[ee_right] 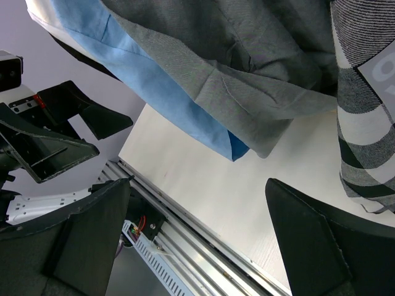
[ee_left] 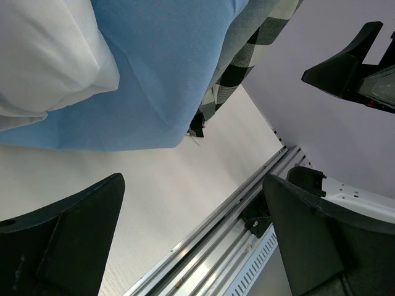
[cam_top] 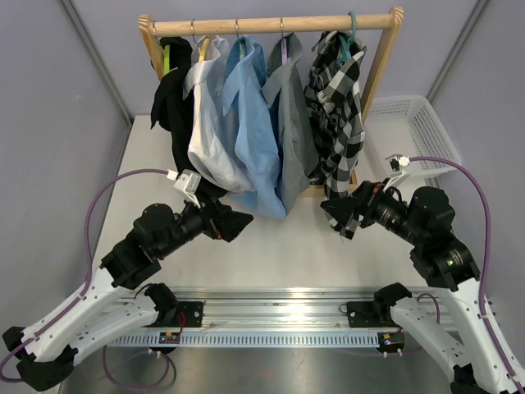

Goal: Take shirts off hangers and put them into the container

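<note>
Several shirts hang from a wooden rail: black (cam_top: 168, 115), white (cam_top: 209, 123), light blue (cam_top: 254, 123), grey (cam_top: 295, 135) and black-and-white checked (cam_top: 338, 107). Each is on its own hanger; lime (cam_top: 166, 57), yellow (cam_top: 202, 49), lilac (cam_top: 284, 51) and teal (cam_top: 351, 33) hangers show. The white lattice container (cam_top: 418, 131) stands right of the rack. My left gripper (cam_top: 244, 223) (ee_left: 194, 228) is open below the hems of the white (ee_left: 43, 55) and light blue (ee_left: 142, 74) shirts. My right gripper (cam_top: 332, 217) (ee_right: 197, 234) is open in front of the checked (ee_right: 364, 111) shirt's lower end. Neither holds anything.
The wooden rail frame (cam_top: 271, 23) spans the back of the white table (cam_top: 279, 254). An aluminium rail (cam_top: 279, 305) carrying both arm bases runs along the near edge. Grey walls close in left and right. Purple cables (cam_top: 115, 185) loop from each wrist.
</note>
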You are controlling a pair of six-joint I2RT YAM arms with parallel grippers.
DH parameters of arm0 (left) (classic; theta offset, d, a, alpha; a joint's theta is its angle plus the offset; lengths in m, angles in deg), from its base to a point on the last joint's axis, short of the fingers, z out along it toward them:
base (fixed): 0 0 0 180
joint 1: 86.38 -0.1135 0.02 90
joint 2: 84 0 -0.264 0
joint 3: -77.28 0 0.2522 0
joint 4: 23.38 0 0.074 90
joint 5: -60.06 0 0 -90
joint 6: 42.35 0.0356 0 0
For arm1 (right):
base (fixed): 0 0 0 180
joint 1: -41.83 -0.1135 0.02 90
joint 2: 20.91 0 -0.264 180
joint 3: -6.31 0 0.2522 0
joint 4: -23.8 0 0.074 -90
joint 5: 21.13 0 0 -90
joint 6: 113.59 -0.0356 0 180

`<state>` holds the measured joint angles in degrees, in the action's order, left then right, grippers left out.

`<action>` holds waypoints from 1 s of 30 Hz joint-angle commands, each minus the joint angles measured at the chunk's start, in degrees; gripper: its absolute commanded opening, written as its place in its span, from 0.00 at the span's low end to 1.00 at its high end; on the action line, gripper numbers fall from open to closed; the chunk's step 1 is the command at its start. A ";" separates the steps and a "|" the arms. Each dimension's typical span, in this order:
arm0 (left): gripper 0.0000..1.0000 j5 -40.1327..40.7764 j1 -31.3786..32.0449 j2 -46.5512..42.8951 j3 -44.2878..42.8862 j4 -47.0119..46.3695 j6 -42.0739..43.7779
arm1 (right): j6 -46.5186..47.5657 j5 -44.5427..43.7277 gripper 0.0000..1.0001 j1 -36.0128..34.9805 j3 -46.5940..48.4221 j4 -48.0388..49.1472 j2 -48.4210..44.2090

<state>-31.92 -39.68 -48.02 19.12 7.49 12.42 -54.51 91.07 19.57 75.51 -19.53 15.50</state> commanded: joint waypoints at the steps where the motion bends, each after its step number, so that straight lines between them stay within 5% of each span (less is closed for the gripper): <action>1: 0.99 -1.45 0.24 -0.83 -0.07 -3.13 -0.11 | 0.77 1.53 1.00 -0.50 0.98 2.93 0.77; 14: 0.99 1.71 0.24 1.37 -10.35 4.52 4.28 | 10.00 -7.60 1.00 -0.42 27.25 -3.92 13.60; 25: 0.99 3.19 0.24 0.31 -11.23 4.61 4.81 | 16.41 -19.46 0.99 -0.50 52.64 -16.31 29.77; 30: 0.99 3.47 0.24 -0.30 -10.44 4.43 4.55 | 19.40 -27.72 0.99 -0.41 56.35 -19.13 35.65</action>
<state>-29.91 -39.68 -47.58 9.55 13.74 16.29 -38.60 70.94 19.44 129.78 -34.17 47.45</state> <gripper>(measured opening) 0.987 0.993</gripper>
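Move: The checkered shirt I'm going for hangs roughly straight ahead of my right hand, its middle about 24 cm farther out and 8 cm higher. The grey shirt hangs some 12 cm to the left of it and the light blue shirt about 22 cm to the left of it, both about as far out. The rack's right post is some 10 cm to its right, slightly farther out. From my left hand, the checkered shirt is about 26 cm ahead, 28 cm right and 11 cm up. From beside its dangling hem, I raise my open right hand steeply up the front of the checkered shirt, nearly 20 cm. As the rise tops out I push forward towards the shirt's upper part, about 10 cm forward in all, swinging the fingers some 20 degrees clockwise to face it more squarely. My left hand, open and empty, just lifts about 5 cm. ##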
